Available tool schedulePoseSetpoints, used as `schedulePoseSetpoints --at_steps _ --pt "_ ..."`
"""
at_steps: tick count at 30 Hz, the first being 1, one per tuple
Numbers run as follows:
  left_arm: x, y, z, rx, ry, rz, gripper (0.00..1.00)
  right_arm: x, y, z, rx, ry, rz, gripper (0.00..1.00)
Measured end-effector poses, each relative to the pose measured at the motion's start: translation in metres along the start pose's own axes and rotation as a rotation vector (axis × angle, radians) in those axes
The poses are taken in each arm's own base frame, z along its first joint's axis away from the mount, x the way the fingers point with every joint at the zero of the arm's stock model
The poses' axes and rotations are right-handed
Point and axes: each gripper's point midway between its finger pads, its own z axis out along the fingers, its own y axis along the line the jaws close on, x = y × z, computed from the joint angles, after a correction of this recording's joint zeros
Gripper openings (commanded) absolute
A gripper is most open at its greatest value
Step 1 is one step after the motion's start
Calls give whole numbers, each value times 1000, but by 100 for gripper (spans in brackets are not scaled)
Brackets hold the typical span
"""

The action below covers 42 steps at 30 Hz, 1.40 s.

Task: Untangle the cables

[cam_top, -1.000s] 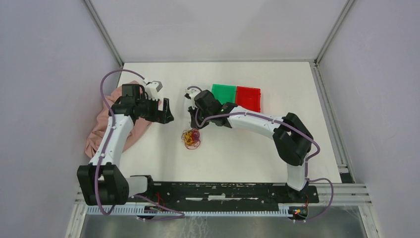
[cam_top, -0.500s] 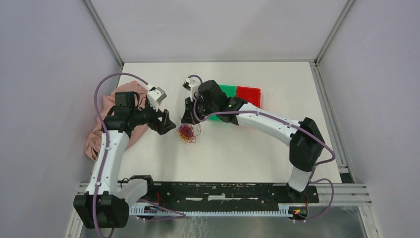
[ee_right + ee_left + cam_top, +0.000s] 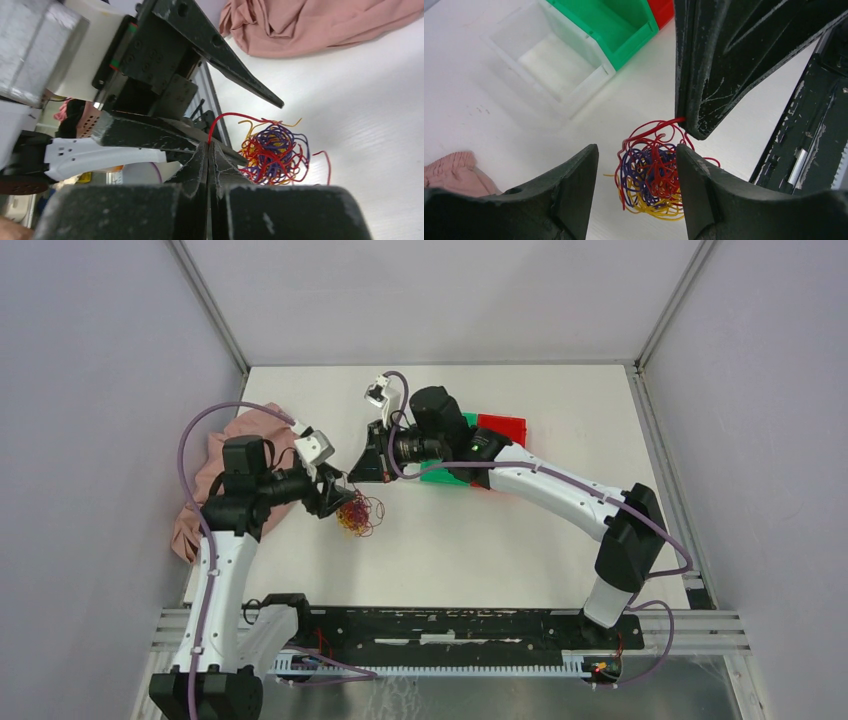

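Observation:
The cables (image 3: 357, 514) are a small tangled ball of red, purple and yellow wire hanging above the white table, left of centre. My right gripper (image 3: 353, 478) is shut on one red wire, which runs from its tips (image 3: 208, 143) down to the cables (image 3: 274, 152). My left gripper (image 3: 337, 500) reaches in from the left. It is open, with its gripper (image 3: 636, 150) straddling the cables (image 3: 654, 175). The right finger (image 3: 694, 170) is almost against the ball and the left finger (image 3: 581, 170) stands clear of it. The right gripper's tip (image 3: 696, 132) hangs just above the ball.
A pink cloth (image 3: 215, 480) lies at the table's left edge, behind my left arm. A green bin (image 3: 609, 25), a red bin (image 3: 503, 427) and a clear bin (image 3: 554, 60) sit beyond the ball under my right arm. A black rail (image 3: 430, 625) runs along the near edge.
My right gripper moved left and back, still shut on the red wire, and the ball shifted left with it. My left gripper came in around the ball and narrowed.

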Motion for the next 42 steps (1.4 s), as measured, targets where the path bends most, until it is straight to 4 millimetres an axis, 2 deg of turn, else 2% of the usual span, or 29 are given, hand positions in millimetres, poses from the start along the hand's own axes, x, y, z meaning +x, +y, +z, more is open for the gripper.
schedulePoseSetpoints --at_steps 2,7,13,19,23,29,34,38,42 --pt "0 -2 0 0 -18 14 55 -1 5 0 -25 -1 13 0" --pt "-6 -6 -2 -6 -64 51 28 -6 21 -1 -94 -9 42 0" --pt "-14 -6 -2 -14 -100 66 4 -11 33 -1 -155 -23 63 0" --pt "-23 -6 -2 -12 -133 49 3 -3 30 1 -165 -10 86 0" --pt "-30 -6 -4 -21 -158 39 3 2 28 1 -167 -7 94 8" --pt "-44 -9 -9 -36 -210 41 3 10 24 -7 -169 -12 124 43" --pt "-53 -15 -12 -21 -246 41 3 18 -3 -28 -133 -48 184 58" --pt "-58 -18 -13 -9 -264 45 3 8 -33 -48 -66 -109 214 64" --pt "-59 -18 -13 0 -271 44 3 0 -40 -56 -23 -145 172 67"
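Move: The red cable's stretch between the shut right fingertips and the bundle runs through the left hand's open fingers, about 1 cm ahead of and 1 cm to the right of that hand point. The bundle hangs some 9 cm below the left hand, 3 cm to its right; the white bin is about 19 cm ahead, 10 cm right and 20 cm down. From the right hand, that red stretch is about 2 cm left and 5 cm below. The left fingers, already around the red cable below the right hand, close and pinch it, then carry it up about 6 cm while the fingertips tip upward some 10 degrees, as the right hand, still gripping its end, rises about 3 cm and eases back. With the left grip kept, the right hand sinks again, opens to let go of the cable, and draws off to the right about 7 cm and forward, away from the bundle. ##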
